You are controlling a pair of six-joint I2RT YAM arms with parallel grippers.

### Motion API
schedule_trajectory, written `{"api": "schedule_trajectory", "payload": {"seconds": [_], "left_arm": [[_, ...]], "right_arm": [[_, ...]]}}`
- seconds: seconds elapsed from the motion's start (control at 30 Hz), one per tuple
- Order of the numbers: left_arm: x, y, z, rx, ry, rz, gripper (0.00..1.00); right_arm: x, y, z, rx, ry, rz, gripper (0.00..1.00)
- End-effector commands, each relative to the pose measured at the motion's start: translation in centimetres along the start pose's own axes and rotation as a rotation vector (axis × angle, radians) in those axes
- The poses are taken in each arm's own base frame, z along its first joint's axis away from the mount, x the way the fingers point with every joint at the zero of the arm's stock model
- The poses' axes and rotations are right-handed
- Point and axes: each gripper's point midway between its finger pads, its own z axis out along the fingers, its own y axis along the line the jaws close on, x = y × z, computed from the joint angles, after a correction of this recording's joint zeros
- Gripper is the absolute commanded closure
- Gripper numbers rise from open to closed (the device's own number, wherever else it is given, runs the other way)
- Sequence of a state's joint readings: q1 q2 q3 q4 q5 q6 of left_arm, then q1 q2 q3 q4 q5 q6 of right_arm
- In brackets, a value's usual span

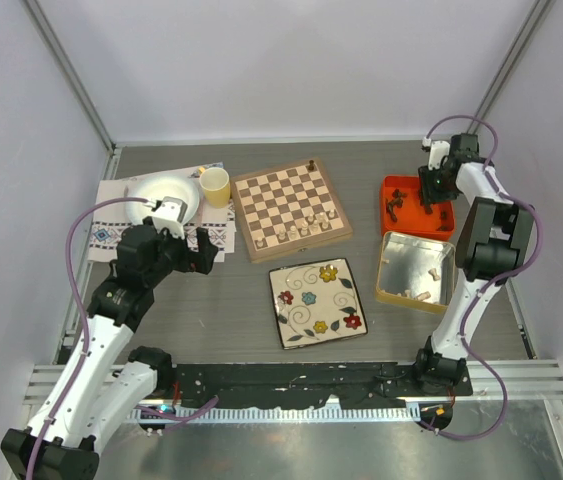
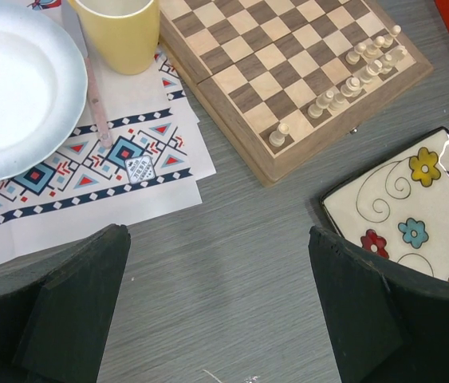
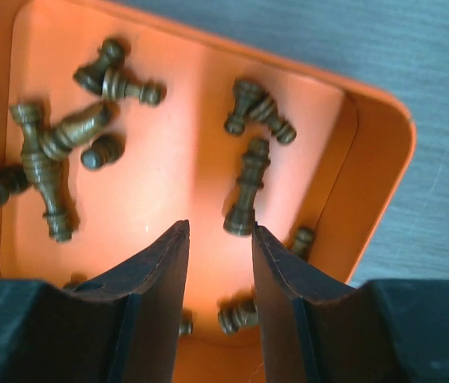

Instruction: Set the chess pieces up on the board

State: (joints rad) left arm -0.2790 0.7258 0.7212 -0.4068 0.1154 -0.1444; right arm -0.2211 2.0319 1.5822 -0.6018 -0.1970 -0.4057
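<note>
The board (image 1: 291, 210) (image 2: 288, 72) lies at mid-table. A row of pale chess pieces (image 1: 306, 228) (image 2: 344, 88) stands along its near right side, and one dark piece (image 1: 311, 163) stands at its far edge. Several dark chess pieces (image 3: 244, 187) lie loose in an orange tray (image 1: 388, 184) (image 3: 376, 175). My right gripper (image 1: 436, 185) (image 3: 220, 227) hangs low inside this tray, open but narrow, with nothing between its fingers. One dark piece lies just past its right fingertip. My left gripper (image 1: 201, 252) (image 2: 218, 235) is wide open over bare table near the board's near left corner.
A white plate (image 1: 161, 195) (image 2: 9, 88) and a yellow cup (image 1: 215, 186) (image 2: 120, 32) sit on a patterned mat (image 2: 128, 167) left of the board. A floral plate (image 1: 318, 302) (image 2: 415, 215) lies in front of the board. A tin box (image 1: 386, 270) holds pale pieces.
</note>
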Motion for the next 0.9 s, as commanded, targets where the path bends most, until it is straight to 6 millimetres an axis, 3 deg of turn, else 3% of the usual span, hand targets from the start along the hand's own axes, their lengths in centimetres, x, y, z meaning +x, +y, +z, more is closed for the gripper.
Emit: {"api": "schedule_trajectory", "payload": {"seconds": [0.0, 0.43, 0.63, 0.7, 0.87], "left_arm": [[-1.3, 0.2, -0.2, -0.010, -0.063, 0.022, 0.00], [-1.0, 0.1, 0.1, 0.000, -0.048, 0.022, 0.00], [-1.2, 0.0, 0.0, 0.006, -0.053, 0.022, 0.00], [-1.2, -0.2, 0.0, 0.016, -0.056, 0.019, 0.00], [-1.7, -2.1, 0.1, 0.116, -0.058, -0.009, 0.00]], "right_arm": [[-3.4, -1.6, 0.3, 0.094, -0.058, 0.010, 0.58], [-1.4, -2.3, 2.9, 0.132, 0.030, 0.009, 0.64], [-0.5, -1.9, 3.5, 0.102, 0.061, 0.013, 0.78], [-0.5, -1.7, 3.3, 0.093, 0.063, 0.001, 0.87], [-2.5, -0.3, 0.9, 0.027, -0.024, -0.049, 0.93]]}}
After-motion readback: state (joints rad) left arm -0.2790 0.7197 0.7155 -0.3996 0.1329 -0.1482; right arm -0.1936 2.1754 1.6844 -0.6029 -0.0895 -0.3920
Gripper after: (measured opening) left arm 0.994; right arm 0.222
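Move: The dark chess piece to be gripped lies in the red tray, about 3 cm ahead of the right hand, 1 cm to its right and 4 cm below. At that same depth, two crossed dark pieces lie some 3 cm beyond it, the nearest pieces of the left-hand pile about 9 cm to its left, and a small piece roughly 4 cm to its right and 2 cm nearer. From the left hand the piece is about 59 cm right, 15 cm ahead and 18 cm down. The dark piece lying lengthwise in the red tray is straddled and pinched near its base end by the right fingers. To get there the hand first slides forward about 2 cm, then sinks some 3 cm onto the piece, edging 1 cm right, and once low stays put while the part-open fingers close on its sides. ##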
